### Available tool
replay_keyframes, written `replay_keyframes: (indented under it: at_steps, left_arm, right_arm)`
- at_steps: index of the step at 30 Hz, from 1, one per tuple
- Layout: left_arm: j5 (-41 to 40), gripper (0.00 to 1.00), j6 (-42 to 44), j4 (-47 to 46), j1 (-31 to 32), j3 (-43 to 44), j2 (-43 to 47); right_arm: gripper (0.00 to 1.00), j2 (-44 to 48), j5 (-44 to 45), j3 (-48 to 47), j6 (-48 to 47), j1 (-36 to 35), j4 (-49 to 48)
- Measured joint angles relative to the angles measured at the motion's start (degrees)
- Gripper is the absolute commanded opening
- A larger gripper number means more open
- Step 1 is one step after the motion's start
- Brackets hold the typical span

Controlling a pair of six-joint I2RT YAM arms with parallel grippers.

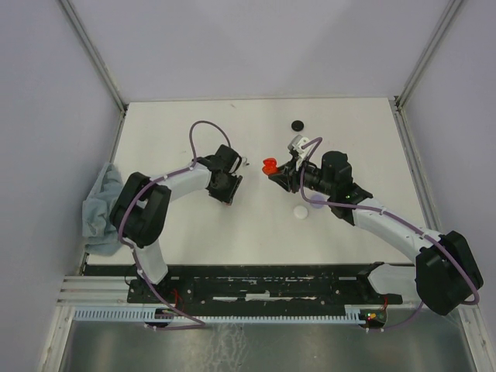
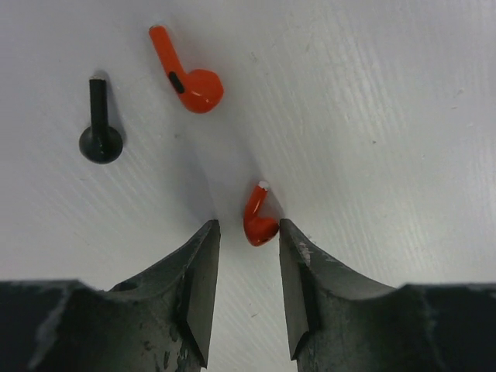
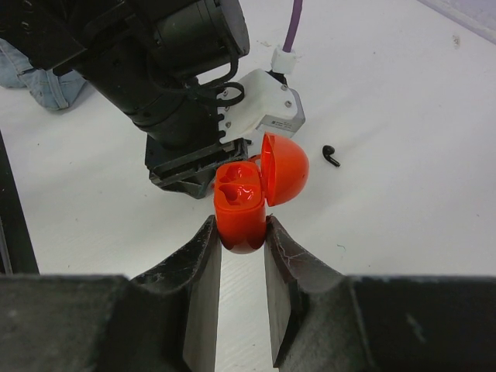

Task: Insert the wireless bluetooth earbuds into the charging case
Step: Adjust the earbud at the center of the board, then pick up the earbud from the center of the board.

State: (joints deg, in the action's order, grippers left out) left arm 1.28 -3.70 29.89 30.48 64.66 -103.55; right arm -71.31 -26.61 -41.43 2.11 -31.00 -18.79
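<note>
My right gripper (image 3: 242, 226) is shut on the lower half of a red charging case (image 3: 240, 203), held above the table with its domed lid (image 3: 285, 168) swung open and two empty sockets showing. In the top view the case (image 1: 270, 166) hangs near the table's middle. My left gripper (image 2: 248, 231) points down at the table, open. A red earbud (image 2: 259, 217) lies just beyond its fingertips, close against the right one and not gripped. A second red earbud (image 2: 190, 77) and a black earbud (image 2: 100, 128) lie farther off.
A black round case (image 1: 297, 125) sits at the back. A white case (image 1: 301, 212) and a lavender case (image 1: 318, 203) lie beside the right arm. A black earbud (image 3: 331, 156) lies past the red case. A grey-blue cloth (image 1: 99, 208) is bunched at the left edge.
</note>
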Motion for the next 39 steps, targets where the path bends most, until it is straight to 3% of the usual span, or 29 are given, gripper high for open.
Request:
replay_keyframes:
  at_steps: [12, 20, 23, 29, 39]
  left_arm:
    - [-10.4, 0.53, -1.0, 4.5, -2.1, -2.6, 2.8]
    - [-9.4, 0.56, -5.8, 4.5, -5.9, -2.7, 5.4]
    - [-6.4, 0.62, -8.3, 4.3, -4.9, -2.6, 7.1]
    - [-6.0, 0.63, -11.0, 3.9, -0.1, -0.1, 7.5]
    - [-5.3, 0.63, -11.1, 1.2, 5.4, 8.6, -1.2]
  right_arm:
    - [0.06, 0.0, 0.0, 0.1, 0.1, 0.1, 0.0]
    - [0.06, 0.0, 0.2, 0.1, 0.2, 0.2, 0.2]
    - [0.06, 0.1, 0.4, 0.1, 0.1, 0.3, 0.5]
    - [0.06, 0.1, 0.8, 0.1, 0.1, 0.4, 0.6]
    - [0.06, 0.1, 1.3, 0.1, 0.1, 0.5, 1.1]
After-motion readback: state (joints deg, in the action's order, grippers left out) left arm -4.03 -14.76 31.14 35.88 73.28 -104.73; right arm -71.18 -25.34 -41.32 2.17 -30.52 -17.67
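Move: The red earbud lies right at the left hand's fingertips, level with them and about 1 cm below, its head by one fingertip. From that earbud, the black earbud is some 4 cm farther out and 2 cm left, and the second red earbud about 4 cm farther out and 1 cm right. From the right hand, holding the red charging case, the earbud is roughly 9 cm left, 2 cm back and 19 cm below. Opening, the left hand sweeps about 7 cm left against the red earbud, then lifts and swings 12 right. ##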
